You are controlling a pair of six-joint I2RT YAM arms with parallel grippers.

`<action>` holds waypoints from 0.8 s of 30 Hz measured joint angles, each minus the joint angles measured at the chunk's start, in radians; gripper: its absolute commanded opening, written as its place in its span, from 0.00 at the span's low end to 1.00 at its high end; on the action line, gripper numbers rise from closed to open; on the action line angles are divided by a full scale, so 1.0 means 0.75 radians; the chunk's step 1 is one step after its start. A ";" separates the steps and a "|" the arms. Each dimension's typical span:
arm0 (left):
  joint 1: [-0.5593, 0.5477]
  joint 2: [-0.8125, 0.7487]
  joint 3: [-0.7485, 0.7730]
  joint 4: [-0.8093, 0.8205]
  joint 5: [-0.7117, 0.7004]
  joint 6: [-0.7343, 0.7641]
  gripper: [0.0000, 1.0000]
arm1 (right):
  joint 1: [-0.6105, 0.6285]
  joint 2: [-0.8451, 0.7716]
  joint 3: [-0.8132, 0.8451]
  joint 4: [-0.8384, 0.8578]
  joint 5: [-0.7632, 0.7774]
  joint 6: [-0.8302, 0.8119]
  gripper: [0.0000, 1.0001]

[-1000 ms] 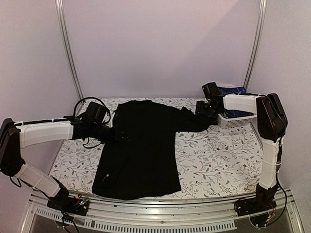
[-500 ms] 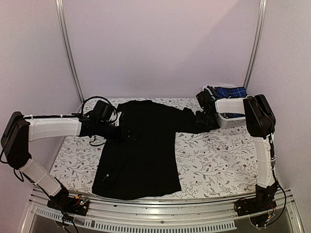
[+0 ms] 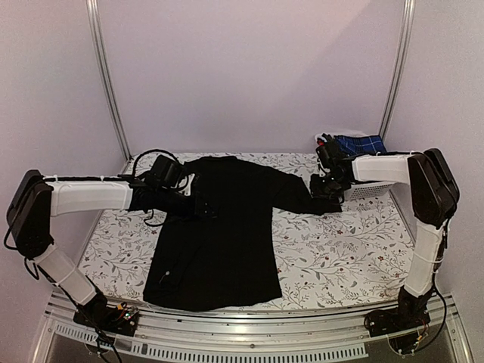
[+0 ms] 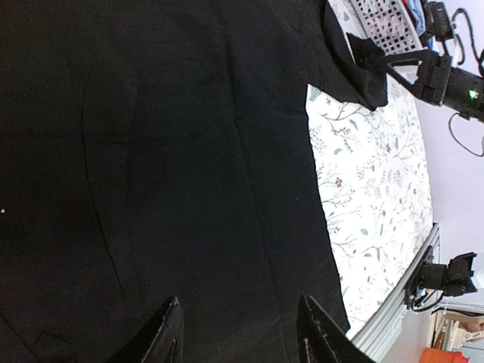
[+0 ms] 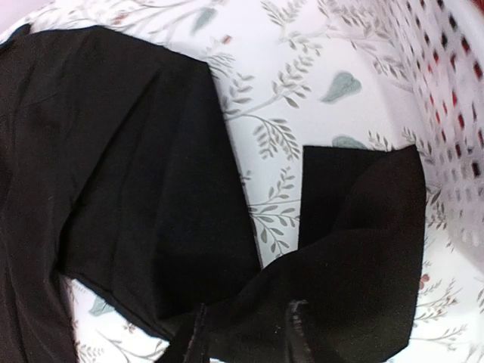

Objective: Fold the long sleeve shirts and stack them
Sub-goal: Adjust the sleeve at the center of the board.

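A black long sleeve shirt (image 3: pixel 219 234) lies spread flat on the floral table, collar toward the back. My left gripper (image 3: pixel 203 212) hovers over its left shoulder area. In the left wrist view the fingers (image 4: pixel 238 302) stand apart, open, with mostly the shirt's body (image 4: pixel 189 151) beyond them. My right gripper (image 3: pixel 327 187) is at the end of the shirt's right sleeve, beside the basket. In the right wrist view its fingers (image 5: pixel 246 314) are apart above the dark sleeve end (image 5: pixel 363 227), which lies on the table. The shirt's left sleeve is hidden under my left arm.
A white slotted basket (image 3: pixel 370 189) stands at the back right, close to my right gripper, with blue checked cloth (image 3: pixel 361 142) in it. The basket wall (image 5: pixel 454 91) fills the right edge of the right wrist view. A metal rail (image 3: pixel 242 321) runs along the near edge.
My right gripper has partly closed above the sleeve end and shifted slightly toward the near edge. My left gripper has slid rightward over the shirt, its fingers unchanged.
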 measured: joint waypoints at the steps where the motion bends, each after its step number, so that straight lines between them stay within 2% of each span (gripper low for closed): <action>1: -0.001 0.003 0.001 0.000 0.001 0.000 0.51 | 0.000 -0.029 -0.004 0.002 0.004 -0.004 0.49; 4: -0.003 0.006 0.002 0.000 0.001 -0.001 0.51 | -0.006 -0.099 -0.021 0.011 0.022 0.004 0.54; 14: -0.004 0.012 0.020 -0.004 -0.001 0.000 0.50 | -0.066 -0.161 -0.247 0.060 0.062 0.034 0.50; 18: -0.005 0.025 0.037 -0.004 0.000 0.000 0.50 | -0.080 -0.180 -0.387 0.127 0.068 0.069 0.50; 24: -0.007 0.036 0.044 -0.006 -0.001 0.000 0.50 | -0.108 -0.255 -0.473 0.242 0.071 0.126 0.50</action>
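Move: The sleeve's end, by its near hem, lies about 7 cm to the right of my right hand, 4 cm back and some 4 cm below. The basket's middle stands roughly 19 cm right of this hand and 13 cm ahead, about 2 cm higher, and the shirt's armpit is some 14 cm left, level with it and 4 cm below. From my left hand the sleeve's end lies about 43 cm right, 9 cm ahead and 9 cm below. My right hand spreads its nearly shut fingers to about half open as it lifts some 4 cm off the sleeve, then arcs right and back past the basket's near corner, dropping about 7 cm towards the near hem at the sleeve's end. I finish roughly 7 cm right and 4 cm back, rising a little at the end and turning about 10 degrees clockwise, fingers open over the hem; I can't see whether they touch. ##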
